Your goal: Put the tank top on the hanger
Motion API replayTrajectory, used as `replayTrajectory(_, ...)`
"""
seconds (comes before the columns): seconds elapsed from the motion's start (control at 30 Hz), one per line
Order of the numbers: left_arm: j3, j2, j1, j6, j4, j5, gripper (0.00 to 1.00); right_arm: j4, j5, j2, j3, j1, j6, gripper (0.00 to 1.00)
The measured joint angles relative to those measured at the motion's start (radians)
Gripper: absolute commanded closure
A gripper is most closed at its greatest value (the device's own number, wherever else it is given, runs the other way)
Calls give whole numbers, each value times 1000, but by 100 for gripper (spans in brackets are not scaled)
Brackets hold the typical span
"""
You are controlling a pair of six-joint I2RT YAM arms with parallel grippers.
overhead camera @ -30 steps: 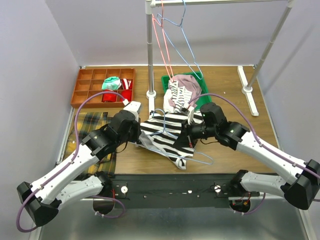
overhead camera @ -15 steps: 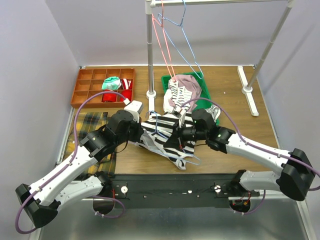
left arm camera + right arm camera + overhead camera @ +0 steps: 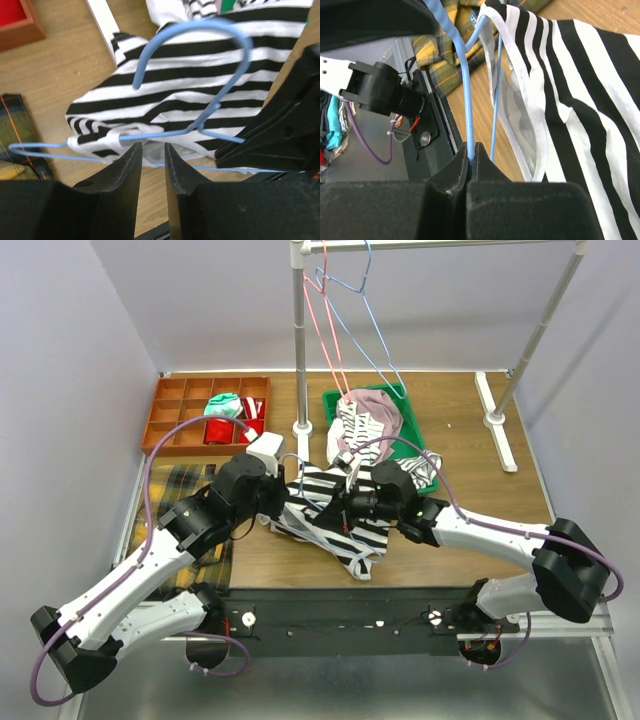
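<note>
The tank top [image 3: 330, 512], with wide black and white stripes, lies crumpled on the wooden table between my two arms. The light-blue wire hanger [image 3: 293, 462] is threaded partly into it. My right gripper [image 3: 338, 508] is shut on the hanger [image 3: 465, 90], its jaws [image 3: 471, 147] pinching the wire beside the tank top's white-edged opening [image 3: 535, 125]. My left gripper [image 3: 278, 502] is open by a narrow gap, with nothing between its jaws [image 3: 152, 147]. Just beyond its tips a white strap wraps the hanger's arm [image 3: 160, 132]. The hook curves over the striped cloth [image 3: 170, 85].
A brown compartment tray [image 3: 172, 430] sits at the back left. A green bin [image 3: 402, 400] holding a pink garment [image 3: 375, 405] is behind the tank top. The rack pole [image 3: 298, 340] carries red and blue hangers [image 3: 330, 320]. Plaid cloth [image 3: 180, 485] lies under the left arm.
My left gripper has gone from shut to open. The right arm has moved left, carrying the hanger further across the tank top toward the left gripper.
</note>
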Motion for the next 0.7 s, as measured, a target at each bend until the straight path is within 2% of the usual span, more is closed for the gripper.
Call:
replayTrajectory(0.13, 48, -2, 0, 21, 7, -1, 55, 49, 12, 31, 0, 10, 1, 99)
replayTrajectory(0.3, 38, -21, 0, 36, 35, 5, 49, 85, 19, 62, 0, 12, 1, 99)
replayTrajectory(0.43, 19, -3, 0, 35, 91, 22, 40, 91, 22, 74, 0, 14, 2, 99)
replayTrajectory(0.7, -21, 76, 0, 29, 225, 47, 39, 101, 23, 81, 0, 14, 4, 99)
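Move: The blue hanger's neck, where the hook meets its arms, lies about 5 cm ahead of the left hand, 5 cm to its right and 1 cm lower. The hook's curve stands some 9 cm ahead, 4 cm right and 4 cm above; the strap already over the hanger's left arm is about 2 cm ahead, 1 cm left and 3 cm below. From the right hand, which holds the hanger's other arm, the neck is roughly 4 cm ahead, 6 cm left and 1 cm above. The left hand first lifts nearly straight up about 3 cm from beside the strap, then swings to its right and forward towards the hanger's neck, ending some 3.5 cm right and 2.5 cm forward while sinking back about 1.5 cm, the already parted fingers spreading to well over half open. The right hand keeps its pinch on the hanger's arm and eases only a centimetre or so left, down and forward, holding the hanger for the coming grasp. ##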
